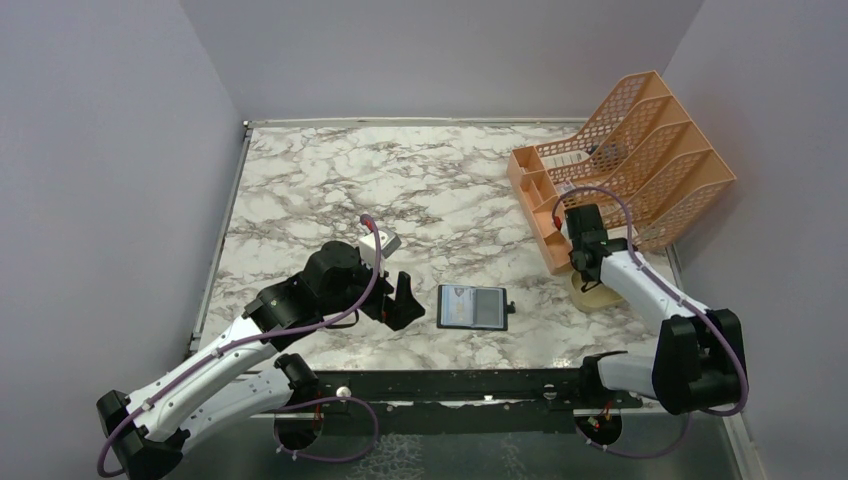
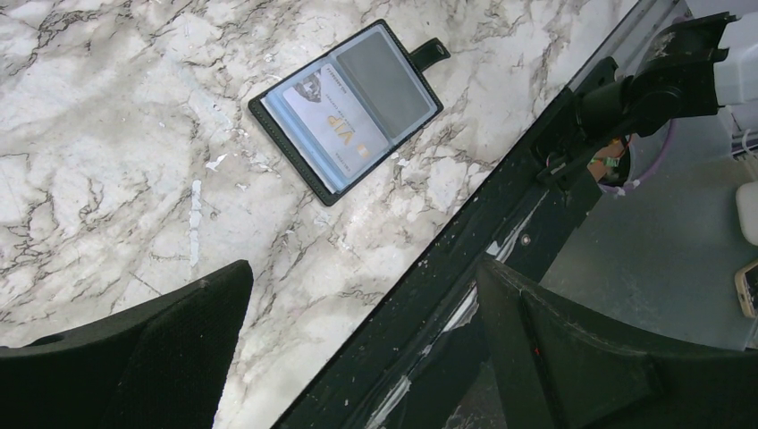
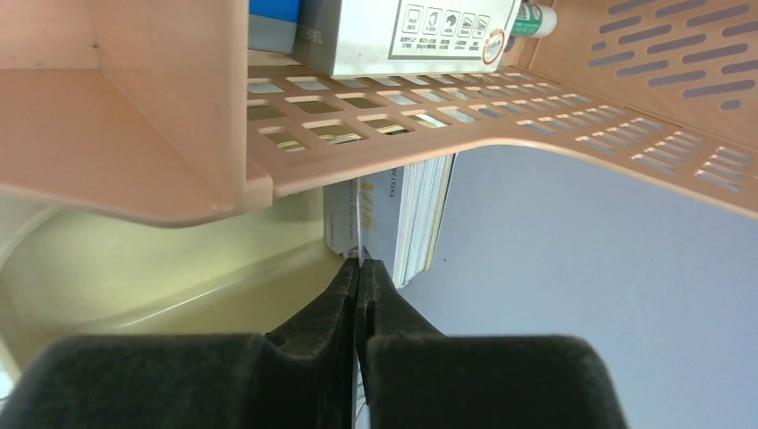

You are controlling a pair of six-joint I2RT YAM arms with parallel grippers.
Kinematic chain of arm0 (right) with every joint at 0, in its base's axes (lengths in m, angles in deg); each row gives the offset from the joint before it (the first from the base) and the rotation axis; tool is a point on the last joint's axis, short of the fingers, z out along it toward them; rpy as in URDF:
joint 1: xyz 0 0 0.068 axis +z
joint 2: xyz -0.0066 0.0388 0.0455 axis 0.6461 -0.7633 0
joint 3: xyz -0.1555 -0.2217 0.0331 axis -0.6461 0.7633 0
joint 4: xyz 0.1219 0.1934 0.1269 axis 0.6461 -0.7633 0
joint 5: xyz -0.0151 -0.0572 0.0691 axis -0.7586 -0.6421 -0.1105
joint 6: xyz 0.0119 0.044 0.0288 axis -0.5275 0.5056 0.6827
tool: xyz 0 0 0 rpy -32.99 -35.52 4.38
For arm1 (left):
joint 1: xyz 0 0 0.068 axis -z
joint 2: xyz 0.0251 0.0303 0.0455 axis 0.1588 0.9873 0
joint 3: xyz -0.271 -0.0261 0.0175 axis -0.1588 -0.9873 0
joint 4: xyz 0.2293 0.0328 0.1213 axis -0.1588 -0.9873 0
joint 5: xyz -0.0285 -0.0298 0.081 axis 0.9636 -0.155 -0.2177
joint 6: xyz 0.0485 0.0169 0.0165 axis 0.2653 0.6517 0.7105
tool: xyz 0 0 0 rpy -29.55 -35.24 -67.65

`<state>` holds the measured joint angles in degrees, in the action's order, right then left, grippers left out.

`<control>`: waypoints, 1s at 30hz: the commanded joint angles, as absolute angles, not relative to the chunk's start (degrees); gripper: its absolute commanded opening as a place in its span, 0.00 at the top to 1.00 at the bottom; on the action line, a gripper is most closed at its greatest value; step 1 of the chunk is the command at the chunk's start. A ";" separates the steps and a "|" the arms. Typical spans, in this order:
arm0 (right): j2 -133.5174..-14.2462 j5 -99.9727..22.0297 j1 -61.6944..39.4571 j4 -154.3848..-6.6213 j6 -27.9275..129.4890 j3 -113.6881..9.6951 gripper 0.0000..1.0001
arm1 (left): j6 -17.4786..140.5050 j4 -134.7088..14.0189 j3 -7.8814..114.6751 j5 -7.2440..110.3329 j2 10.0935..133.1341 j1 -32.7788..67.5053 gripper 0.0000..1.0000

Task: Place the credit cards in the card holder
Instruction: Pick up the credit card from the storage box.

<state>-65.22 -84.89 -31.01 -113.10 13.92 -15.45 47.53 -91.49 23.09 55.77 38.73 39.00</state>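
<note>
The black card holder (image 1: 472, 307) lies open on the marble table, snap tab to the right, with one pale credit card (image 2: 326, 121) in its left pocket. My left gripper (image 1: 400, 305) hovers open just left of the card holder (image 2: 384, 76), nothing between its fingers (image 2: 179, 340). My right gripper (image 3: 360, 264) is at the tan dish under the orange rack, shut on the edge of a thin credit card (image 3: 361, 234) that stands upright. More credit cards (image 3: 420, 214) stand stacked just right of it. In the top view the right gripper (image 1: 590, 275) hides these cards.
The orange mesh file rack (image 1: 640, 150) stands at the back right, its lower shelf (image 3: 384, 134) right above my right fingers, with a white label-printed box (image 3: 402, 31) on it. The tan dish (image 3: 134, 277) sits beside the rack. The table's black front rail (image 2: 465, 259) runs along the near edge of the marble.
</note>
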 commanded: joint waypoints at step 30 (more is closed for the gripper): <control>-53.27 -15.84 -31.42 -112.47 60.90 -31.23 0.99 | 35.41 -84.35 18.87 43.89 22.62 39.10 0.26</control>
<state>-56.44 -35.67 -31.01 -125.21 45.53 -38.95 41.59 -88.71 18.81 43.93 22.53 38.98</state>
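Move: The open card holder lies about 38 cm to the left of my right hand, some 3 cm back and 8 cm below. The hand already pinches a card in the storage box, whose middle is about 6 cm left, level fore and aft, and 6 cm down. The white carton in the organizer sits 9 cm ahead and 4 cm left, level in height. From my left hand the card holder is some 16 cm right, 8 cm ahead and 18 cm down. Keeping its pinch, my right hand draws the card up out of the storage box past the organizer's near edge, then sweeps left towards the card holder, ending about 17 cm left, 12 cm higher and slightly forward. The wrist rolls some 60 degrees, swinging the fingers from right-down to left-down. My empty left hand backs away left and up and begins to close. ##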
